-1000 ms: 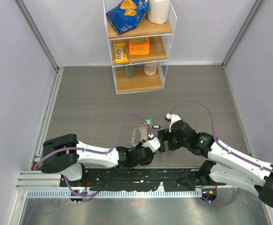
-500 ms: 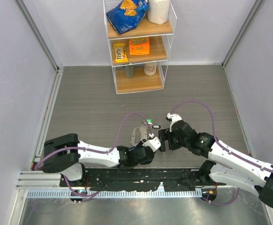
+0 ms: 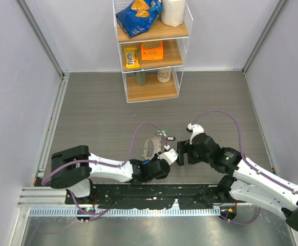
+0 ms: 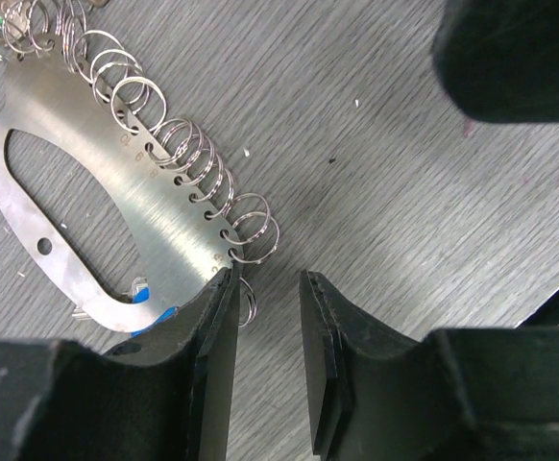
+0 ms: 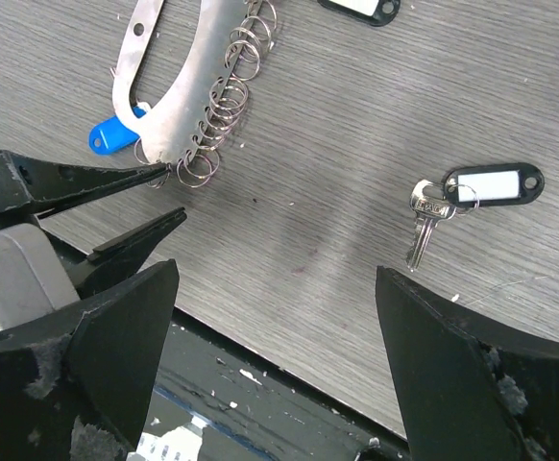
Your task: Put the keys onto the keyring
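The keyring (image 4: 97, 192), a flat grey metal oval with several small split rings along one edge, lies on the grey table; it also shows as the keyring (image 5: 179, 86) and the keyring (image 3: 151, 146). My left gripper (image 4: 266, 283) is open by a narrow gap at the keyring's near end, nothing between its fingers; its left finger (image 4: 212, 327) overlaps the last ring. One silver key (image 5: 422, 223) on a black tag (image 5: 491, 184) lies apart on the table. My right gripper (image 5: 275, 274) stands wide open above the table, empty. A second black tag (image 5: 356, 8) lies beyond.
A blue tag (image 5: 111, 134) and a green tag (image 3: 163, 133) lie by the keyring. The right gripper (image 3: 182, 152) faces the left gripper (image 3: 169, 155) closely. The table's near edge and black rail (image 5: 260, 375) are just below. A wire shelf (image 3: 151, 51) stands at the back.
My left gripper's jaws have narrowed and it has edged toward the keyring's end. The right arm has shifted slightly right; its jaws stay wide.
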You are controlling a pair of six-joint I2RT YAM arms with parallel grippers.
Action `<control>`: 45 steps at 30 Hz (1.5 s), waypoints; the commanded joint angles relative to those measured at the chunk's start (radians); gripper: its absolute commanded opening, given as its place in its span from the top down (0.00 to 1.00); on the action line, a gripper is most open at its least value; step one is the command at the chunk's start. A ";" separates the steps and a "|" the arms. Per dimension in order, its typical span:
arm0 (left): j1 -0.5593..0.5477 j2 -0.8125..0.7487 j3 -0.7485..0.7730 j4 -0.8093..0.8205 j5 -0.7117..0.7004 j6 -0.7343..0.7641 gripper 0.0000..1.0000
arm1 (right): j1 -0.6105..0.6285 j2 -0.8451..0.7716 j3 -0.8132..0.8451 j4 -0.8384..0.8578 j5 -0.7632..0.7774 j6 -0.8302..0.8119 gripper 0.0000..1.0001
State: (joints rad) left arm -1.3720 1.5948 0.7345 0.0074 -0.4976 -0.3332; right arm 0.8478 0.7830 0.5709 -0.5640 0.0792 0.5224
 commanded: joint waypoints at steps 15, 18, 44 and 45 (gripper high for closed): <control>0.014 -0.019 -0.014 -0.021 -0.045 -0.032 0.65 | 0.014 -0.113 0.072 -0.028 -0.015 -0.001 0.10; 0.014 -0.029 -0.020 -0.027 -0.061 -0.041 0.66 | 0.013 -0.116 0.064 -0.027 -0.013 0.004 0.09; 0.014 -0.073 -0.066 -0.049 -0.160 -0.096 1.00 | 0.013 -0.145 0.027 -0.007 -0.013 0.027 0.10; 0.016 -0.084 -0.075 -0.044 -0.162 -0.092 1.00 | 0.013 -0.149 0.027 -0.005 -0.015 0.028 0.09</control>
State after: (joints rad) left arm -1.3609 1.5726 0.6918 -0.0570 -0.6243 -0.4133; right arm 0.8555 0.6544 0.5961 -0.6064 0.0650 0.5339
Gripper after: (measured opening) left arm 0.036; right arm 0.904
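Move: The near end of the metal plate with the rings lies right at the left hand's fingertips, about 1 cm ahead, 1 cm to the left and 1 cm below. From this hand the blue tag sits some 5 cm left and 1 cm ahead, the black tag roughly 12 cm ahead and 6 cm right, and the key about 5 cm ahead and 16 cm right. From the right hand, that plate end is about 13 cm left, 1 cm ahead and 9 cm below. The plate's near end is pushed along to the left by the half-open left fingers, which stay low over the table, going about 3.5 cm left and 1.5 cm forward while sinking slightly and turning a little counter-clockwise. Late on they close almost fully at that corner, beside the last rings. The open, empty right hand rises about 3 cm. ##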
